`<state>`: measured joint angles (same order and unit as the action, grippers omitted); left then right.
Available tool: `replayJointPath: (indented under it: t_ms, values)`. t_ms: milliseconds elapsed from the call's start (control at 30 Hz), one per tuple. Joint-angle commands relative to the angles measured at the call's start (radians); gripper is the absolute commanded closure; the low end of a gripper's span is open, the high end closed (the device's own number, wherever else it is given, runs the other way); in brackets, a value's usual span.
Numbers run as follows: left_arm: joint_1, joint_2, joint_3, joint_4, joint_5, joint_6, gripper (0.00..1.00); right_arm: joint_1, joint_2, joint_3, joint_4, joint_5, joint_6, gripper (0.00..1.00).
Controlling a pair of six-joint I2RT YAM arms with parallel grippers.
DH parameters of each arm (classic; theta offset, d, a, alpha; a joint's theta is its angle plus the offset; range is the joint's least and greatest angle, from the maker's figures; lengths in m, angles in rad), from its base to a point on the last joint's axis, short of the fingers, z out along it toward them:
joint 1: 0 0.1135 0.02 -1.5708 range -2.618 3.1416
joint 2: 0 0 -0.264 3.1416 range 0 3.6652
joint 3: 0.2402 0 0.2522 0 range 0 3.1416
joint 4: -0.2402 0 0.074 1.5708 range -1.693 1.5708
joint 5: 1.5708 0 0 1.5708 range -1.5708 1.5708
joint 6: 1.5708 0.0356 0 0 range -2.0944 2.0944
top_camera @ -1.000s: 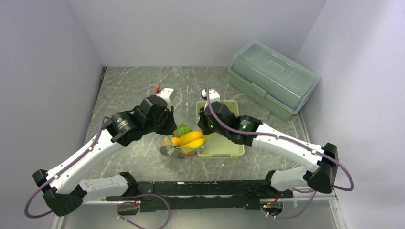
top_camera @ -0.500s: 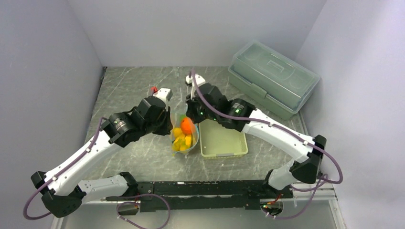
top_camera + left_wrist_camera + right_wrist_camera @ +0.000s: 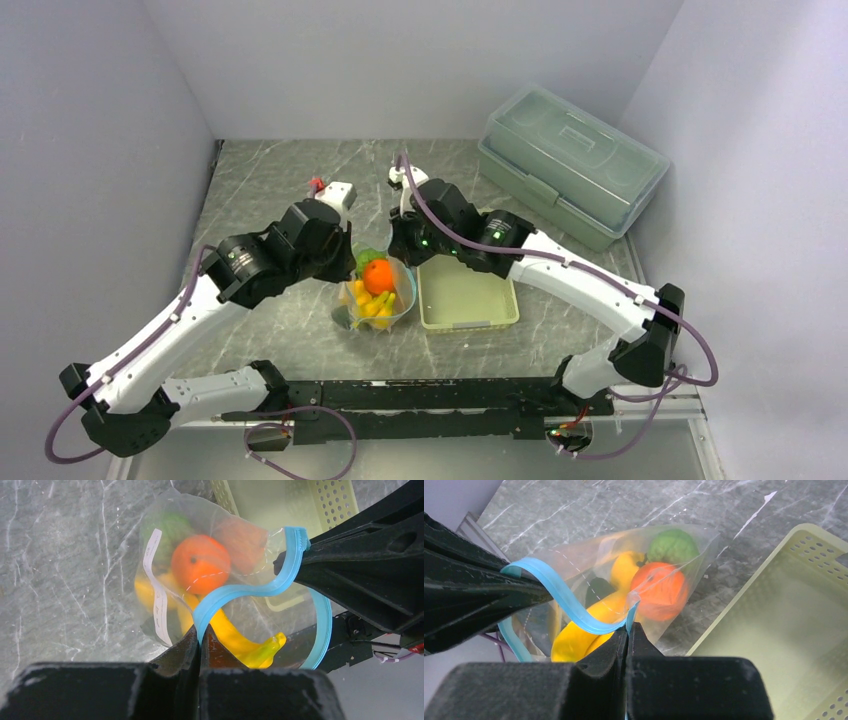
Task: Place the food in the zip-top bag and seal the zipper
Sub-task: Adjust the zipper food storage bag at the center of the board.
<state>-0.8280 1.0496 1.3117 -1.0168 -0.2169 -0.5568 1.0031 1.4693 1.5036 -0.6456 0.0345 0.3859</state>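
Note:
The clear zip-top bag [image 3: 378,295] hangs between my two grippers, left of the basket. Its light blue zipper [image 3: 240,596] curves in a wave and the mouth gapes. The food sits inside: an orange ball [image 3: 200,563], a bumpy green fruit [image 3: 672,545], yellow bananas [image 3: 240,642] and a dark avocado [image 3: 596,591]. My left gripper [image 3: 200,636] is shut on the zipper's left end. At the right end my right gripper [image 3: 628,627] pinches the strip [image 3: 569,605]. From above, the wrists hide both sets of jaws. Whether the bag's bottom rests on the table I cannot tell.
A pale green perforated basket [image 3: 468,295] lies just right of the bag, under the right arm. A large translucent lidded box [image 3: 570,165] stands at the back right. Grey walls close in on the left, back and right.
Both grippers carried the bag left, off the basket's edge. The right wrist swung towards the back left. The food shifted, and the orange ball now lies on top.

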Motion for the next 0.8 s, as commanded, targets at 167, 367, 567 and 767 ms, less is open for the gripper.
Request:
replayJointPath:
  t_ms: [167,367,567,767]
  values:
    - [0.008,0.024,0.15,-0.034,0.046,0.11,0.93,-0.002,-0.072,-0.066,-0.018,0.082,0.013,1.0]
    - [0.022,0.044,0.177,-0.059,0.076,0.142,0.98,-0.001,-0.187,-0.21,0.031,0.117,0.019,0.73]
    - [0.027,0.059,0.154,-0.022,0.103,0.111,1.0,-0.002,-0.31,-0.273,0.086,0.137,0.042,0.38]
    - [0.036,0.065,0.13,0.003,0.093,0.065,1.0,-0.001,-0.393,-0.315,0.137,0.114,0.044,0.01]
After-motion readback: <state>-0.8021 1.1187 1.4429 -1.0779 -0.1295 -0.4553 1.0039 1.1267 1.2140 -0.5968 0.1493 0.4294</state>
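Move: The right fingers are shut on the right side of the zipper bag's blue rim. The orange inside lies about 6 cm to the hand's left, 1 cm ahead and 12 cm below, and the emptied basket's middle some 13 cm to its right, 2 cm back and 15 cm down. The left hand pinches the rim opposite, with that orange about 5 cm to its right, 3 cm ahead and 12 cm below. The right hand lets go of the bag's blue rim, spreading its fingers nearly wide, and heads right about 7 cm and a little back towards the basket, first dipping some 3 cm, then climbing again. The left hand keeps its pinch on the rim, rising about 3 cm and settling back slightly, with a small clockwise turn. ##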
